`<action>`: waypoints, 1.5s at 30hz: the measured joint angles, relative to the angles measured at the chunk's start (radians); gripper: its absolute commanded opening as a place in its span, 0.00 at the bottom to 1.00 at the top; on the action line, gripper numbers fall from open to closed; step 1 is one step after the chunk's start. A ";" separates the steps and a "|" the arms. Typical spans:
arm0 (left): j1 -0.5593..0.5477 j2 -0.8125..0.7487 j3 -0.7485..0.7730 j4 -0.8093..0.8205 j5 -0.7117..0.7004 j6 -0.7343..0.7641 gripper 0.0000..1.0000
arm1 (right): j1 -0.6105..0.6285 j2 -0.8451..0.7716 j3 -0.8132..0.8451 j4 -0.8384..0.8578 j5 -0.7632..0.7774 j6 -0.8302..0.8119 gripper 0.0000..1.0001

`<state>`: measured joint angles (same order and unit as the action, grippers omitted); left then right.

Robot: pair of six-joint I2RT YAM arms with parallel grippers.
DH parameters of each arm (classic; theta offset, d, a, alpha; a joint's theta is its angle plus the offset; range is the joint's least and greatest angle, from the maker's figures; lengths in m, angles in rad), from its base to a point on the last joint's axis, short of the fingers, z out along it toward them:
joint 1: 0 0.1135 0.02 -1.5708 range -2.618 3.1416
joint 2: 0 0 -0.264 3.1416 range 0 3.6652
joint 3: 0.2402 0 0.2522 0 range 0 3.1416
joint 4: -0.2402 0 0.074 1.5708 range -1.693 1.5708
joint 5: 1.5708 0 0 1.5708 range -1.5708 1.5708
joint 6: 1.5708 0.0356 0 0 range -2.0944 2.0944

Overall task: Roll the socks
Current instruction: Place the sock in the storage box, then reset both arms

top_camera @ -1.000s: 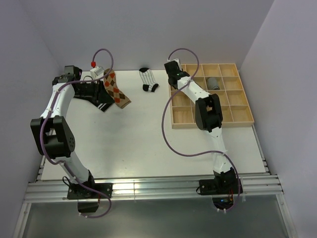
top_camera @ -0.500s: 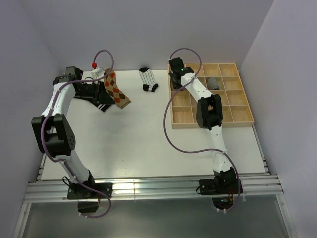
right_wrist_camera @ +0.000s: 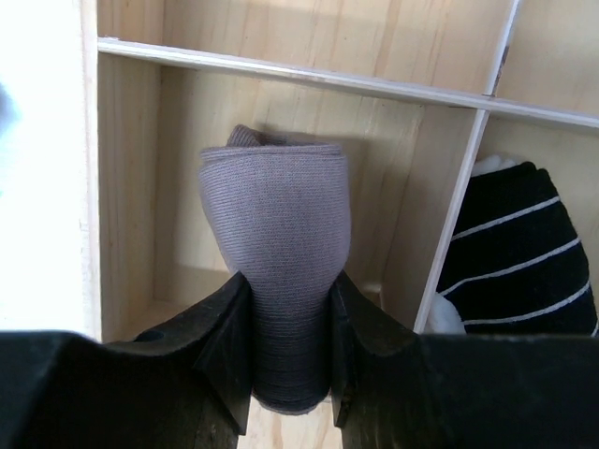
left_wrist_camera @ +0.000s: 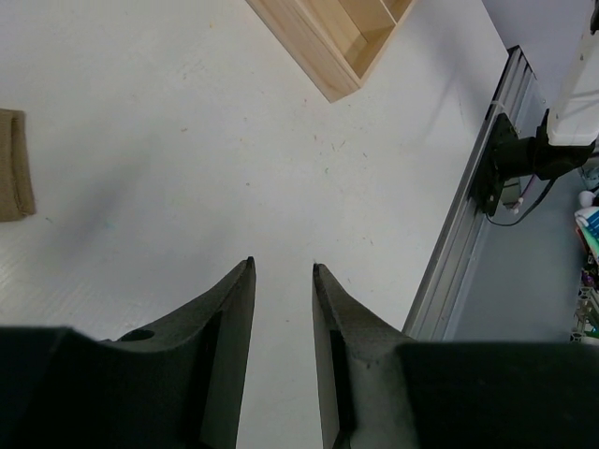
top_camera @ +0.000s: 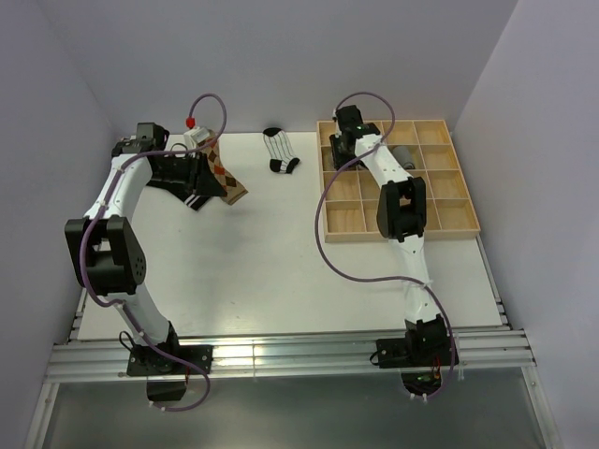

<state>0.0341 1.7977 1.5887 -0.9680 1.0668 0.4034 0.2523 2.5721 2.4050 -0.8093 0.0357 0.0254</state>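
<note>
My right gripper (right_wrist_camera: 288,281) is shut on a rolled grey sock (right_wrist_camera: 276,206) and holds it over a compartment of the wooden tray (right_wrist_camera: 126,187). From above, this gripper (top_camera: 346,142) is at the tray's far left corner. A black sock with thin white lines (right_wrist_camera: 519,253) fills the adjoining compartment. My left gripper (left_wrist_camera: 283,264) is open with nothing between its fingers, above bare table. In the top view it (top_camera: 208,166) hovers by the tan-orange argyle sock (top_camera: 229,180) and a black sock with white bands (top_camera: 192,195). A black-and-white striped sock (top_camera: 279,152) lies at the back middle.
The wooden grid tray (top_camera: 449,220) takes up the back right of the table. A tan bit of fabric (left_wrist_camera: 14,164) shows at the left edge of the left wrist view. A metal rail (top_camera: 281,355) runs along the near edge by both arm bases.
My right gripper has lowered the grey sock slightly at the tray's far left compartment. My left wrist has shifted slightly to the right.
</note>
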 measured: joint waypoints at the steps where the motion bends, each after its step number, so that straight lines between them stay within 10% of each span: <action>1: -0.007 0.000 0.000 0.002 -0.006 -0.003 0.36 | -0.002 0.000 0.000 0.000 -0.003 0.002 0.46; 6: -0.027 0.000 0.000 0.003 -0.025 -0.006 0.35 | -0.002 -0.004 -0.029 0.009 -0.015 0.006 0.65; 25: -0.027 0.000 0.002 0.002 -0.039 0.002 0.35 | 0.007 -0.304 -0.322 0.229 0.003 0.076 0.70; 45: -0.028 -0.116 -0.087 0.081 -0.111 -0.008 0.36 | 0.151 -1.345 -1.313 0.666 -0.055 0.278 0.84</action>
<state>0.0059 1.6821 1.5013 -0.8867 0.9558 0.3954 0.4034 1.2266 1.0924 -0.1436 -0.0193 0.3031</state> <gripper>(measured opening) 0.363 0.778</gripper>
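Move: The right hand stands low in the storage box, the rolled grey-brown sock between its fingers. The sock's middle is about 1 cm ahead and 1 cm below; its compartment's middle is some 2 cm ahead. The black striped sock lies about 8 cm to the right and 2 cm ahead, the grey rolled sock some 16 cm right and 2 cm ahead. From the left hand, the held sock is roughly 22 cm ahead, 24 cm right and 17 cm lower. Sinking barely 1 cm, the right hand opens its fingers and lets go of the rolled sock in its compartment, easing back about 2 cm while still low and seeming to drag on the box. It then climbs clear and sweeps back over the box's near rows, ending roughly 24 cm higher and 20 cm back, fingers tilting up towards forward and left. ##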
